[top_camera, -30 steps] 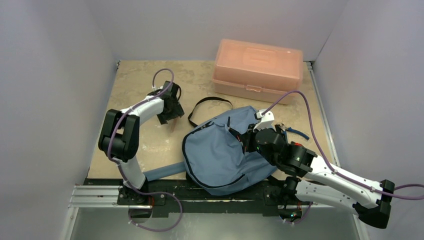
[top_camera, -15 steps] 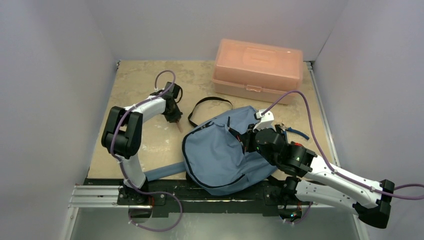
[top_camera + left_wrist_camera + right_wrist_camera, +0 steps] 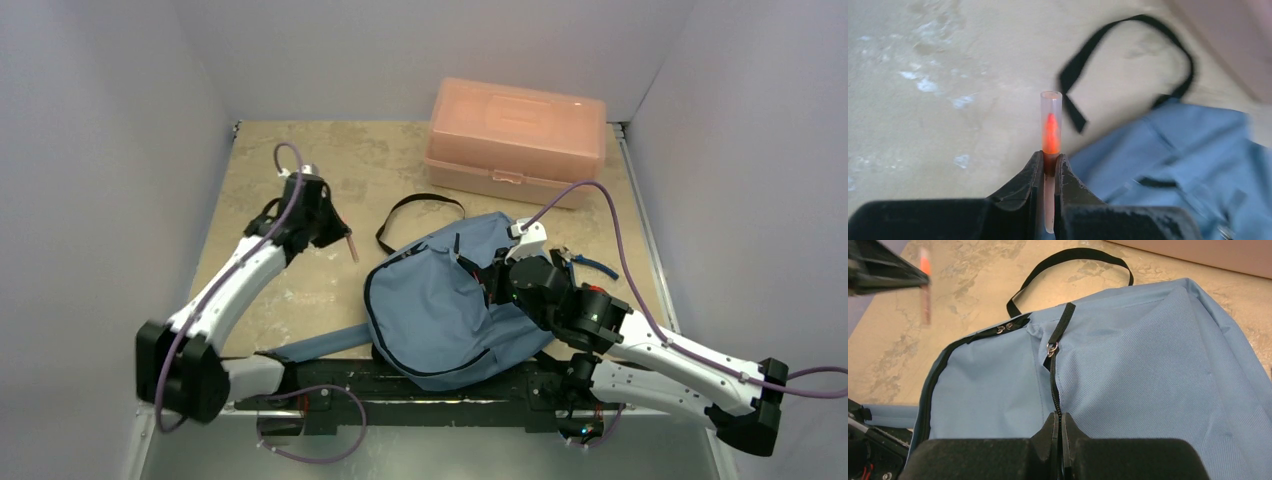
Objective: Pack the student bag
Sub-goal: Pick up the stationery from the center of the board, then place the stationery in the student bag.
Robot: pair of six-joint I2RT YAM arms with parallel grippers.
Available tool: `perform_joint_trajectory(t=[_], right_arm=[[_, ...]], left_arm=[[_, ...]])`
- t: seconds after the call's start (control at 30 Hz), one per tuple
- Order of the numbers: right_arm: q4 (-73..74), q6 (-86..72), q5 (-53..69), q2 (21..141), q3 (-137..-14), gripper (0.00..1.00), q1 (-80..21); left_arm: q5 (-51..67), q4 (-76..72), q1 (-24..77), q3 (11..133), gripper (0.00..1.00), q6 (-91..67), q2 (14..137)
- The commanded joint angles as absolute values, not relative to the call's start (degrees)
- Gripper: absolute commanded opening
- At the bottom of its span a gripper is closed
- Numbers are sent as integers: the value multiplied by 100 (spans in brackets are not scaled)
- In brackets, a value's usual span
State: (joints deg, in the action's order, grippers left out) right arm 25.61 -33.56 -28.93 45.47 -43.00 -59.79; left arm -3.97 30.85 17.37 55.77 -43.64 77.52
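Observation:
The student bag (image 3: 430, 310) is a blue-grey backpack lying flat at the table's near middle, also seen in the wrist views (image 3: 1188, 150) (image 3: 1148, 360). My left gripper (image 3: 1049, 162) is shut on a pen (image 3: 1051, 125) with an orange tip under a clear cap. It holds the pen (image 3: 350, 247) above the table, left of the bag; the pen (image 3: 924, 285) also shows in the right wrist view. My right gripper (image 3: 1058, 420) is shut on the bag's dark zipper seam (image 3: 1054, 385), on top of the bag (image 3: 493, 280).
A salmon-pink plastic box (image 3: 515, 135) stands closed at the back right. The bag's black strap loop (image 3: 420, 205) lies on the table behind the bag. A wide blue shoulder strap (image 3: 325, 343) trails toward the left arm's base.
My left gripper closed on the pen and lifted it off the table, and the left arm swung out to the left. The right arm and the bag have not moved.

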Motion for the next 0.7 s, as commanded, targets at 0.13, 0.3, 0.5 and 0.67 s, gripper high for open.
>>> perform_joint_trajectory(t=[0.13,0.3,0.5,0.67], right_arm=[[2010,-3512,-2948,4358,-4410,0,-6021],[1944,-3544,-2979,4379,-4411,0,-6021],[1885,-3435,-2975,4360,-4487,0,-6021],[1870,-3387,-3040,4338,-4515,0,-6021]], left_arm=[[2684,1127,1938,4754,0,-5978,5838],[1576,-466,3507,4039,0,-8084,5813],[858,-1812,4916,4013,0,-8467,6827],[1609,-2965,5278,4471,0,-9043,8207]])
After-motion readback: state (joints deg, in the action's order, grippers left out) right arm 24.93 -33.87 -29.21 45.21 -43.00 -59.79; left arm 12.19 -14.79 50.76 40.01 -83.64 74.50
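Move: The left fingers already hold the orange pen, clear of the board. The bag's open mouth lies roughly 27 cm to their right, 13 cm back and 6 cm higher. The zipper pull is about 23 cm right, 7 back and 4 above, and the black strap loop some 15 cm right, 5 ahead and 10 below. From the right hand, which pinches the mouth's edge, the opening lies about 2 cm left, level fore and aft, and 3 below. The left hand first lifts the pen quickly by about 14 cm, then swings it some 25 cm to the right and 12 cm back over the bag towards the mouth, sinking about 6 cm on the way and slowing as it nears the right fingers. Its wrist rolls and turns through roughly 50 degrees so the fingers, still shut on the pen, point to the right and down, while the right hand stays put and keeps its pinch on the edge of the bag. ##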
